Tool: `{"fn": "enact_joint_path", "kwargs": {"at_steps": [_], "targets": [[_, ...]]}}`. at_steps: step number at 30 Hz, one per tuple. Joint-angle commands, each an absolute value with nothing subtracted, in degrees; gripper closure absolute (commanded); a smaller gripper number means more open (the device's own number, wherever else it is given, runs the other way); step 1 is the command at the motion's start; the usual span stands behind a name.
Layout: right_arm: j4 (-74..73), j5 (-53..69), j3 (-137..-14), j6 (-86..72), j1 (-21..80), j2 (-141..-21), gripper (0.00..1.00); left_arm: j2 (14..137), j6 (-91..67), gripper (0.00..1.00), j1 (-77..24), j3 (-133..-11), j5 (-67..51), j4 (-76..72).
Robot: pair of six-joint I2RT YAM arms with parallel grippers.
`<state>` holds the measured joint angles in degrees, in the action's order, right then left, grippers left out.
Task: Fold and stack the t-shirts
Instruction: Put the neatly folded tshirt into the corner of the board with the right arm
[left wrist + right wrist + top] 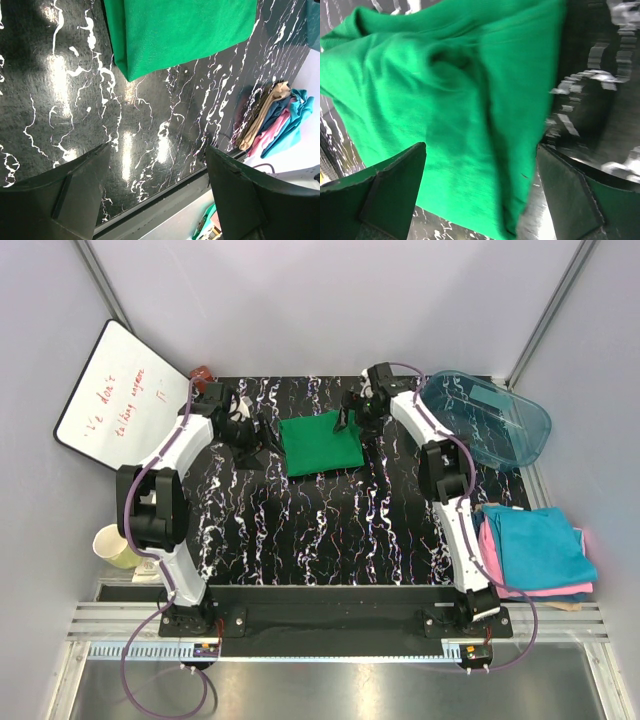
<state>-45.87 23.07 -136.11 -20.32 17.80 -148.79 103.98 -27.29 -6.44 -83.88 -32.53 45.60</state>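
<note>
A bright green t-shirt (320, 443), folded to a rough square, lies flat at the back middle of the black marbled table (330, 530). My left gripper (250, 440) hangs open just left of it and holds nothing. In the left wrist view the green t-shirt (185, 30) is beyond the left gripper (157, 150). My right gripper (350, 422) is open over the shirt's far right corner. The right wrist view is blurred and shows the green t-shirt (445, 115) filling the space below the right gripper (481, 147). A stack of folded t-shirts (538, 550) with teal on top, pink and tan below, sits at the right edge.
A clear teal plastic tub (490, 420) lies at the back right, close to the right arm. A whiteboard (120, 400) leans at the back left, and a small red object (200, 372) sits behind the table. A paper cup (115, 545) stands off the left edge.
</note>
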Motion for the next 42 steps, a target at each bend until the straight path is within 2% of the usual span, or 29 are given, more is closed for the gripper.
{"fn": "enact_joint_path", "kwargs": {"at_steps": [1,4,5,7,8,16,20,26,34,42], "targets": [[-51.1,21.8,-139.7,-17.6,22.1,-152.2,0.04,103.3,-26.0,0.20,-6.2,-86.7,-32.4,46.4],[-53.2,22.0,-140.0,-16.2,24.4,-153.1,0.21,103.8,-25.8,0.20,-6.2,-87.4,-32.5,46.9],[-53.9,22.1,-140.0,-16.0,25.0,-153.6,0.39,103.9,-25.8,0.20,-6.2,-87.4,-32.4,46.9],[-55.6,22.1,-138.3,-16.3,25.6,-153.5,0.67,104.1,-25.7,0.20,-6.2,-87.5,-32.4,47.2],[-55.9,21.6,-137.0,-16.4,25.6,-152.7,1.00,104.2,-25.7,0.19,-6.2,-87.5,-32.5,47.1],[-55.9,14.1,-113.8,-13.3,25.6,-137.8,1.00,103.6,-24.9,0.20,-6.2,-86.3,-32.7,47.5],[-56.5,10.6,-99.0,-12.0,25.5,-126.4,1.00,103.4,-24.6,0.20,-6.2,-85.5,-33.0,47.5],[-57.4,5.6,-84.1,-16.2,25.4,-109.4,1.00,104.2,-23.9,0.20,-6.2,-86.0,-33.8,47.5],[-61.6,-4.6,-76.6,-25.1,25.3,-89.0,1.00,106.2,-23.3,0.20,-6.3,-88.7,-35.9,47.6],[-73.2,-15.4,-74.3,-33.5,23.0,-76.9,1.00,107.2,-22.0,0.19,-7.3,-89.5,-37.4,48.1]]}}
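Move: Some 4 cm back and 6 cm left of the open right hand, about 3 cm down, lies the middle of the folded green t-shirt. From that hand, the blue bin stands about 26 cm to the right and 3 cm ahead, the pile of clothes some 35 cm right and 32 cm back, and the board's near right corner about 40 cm back and 21 cm right. The t-shirt is roughly 11 cm ahead of the left hand, 9 cm to its right and 12 cm below. Sweeping left and back over the t-shirt, about 6 cm each way with a slight dip, the right hand shuts its fingers and pinches a fold near its middle. Then, still low, it takes the shirt back and right towards the board's near right corner, finally rising some 14 cm; the wrist tilts until the fingers point almost straight down. ##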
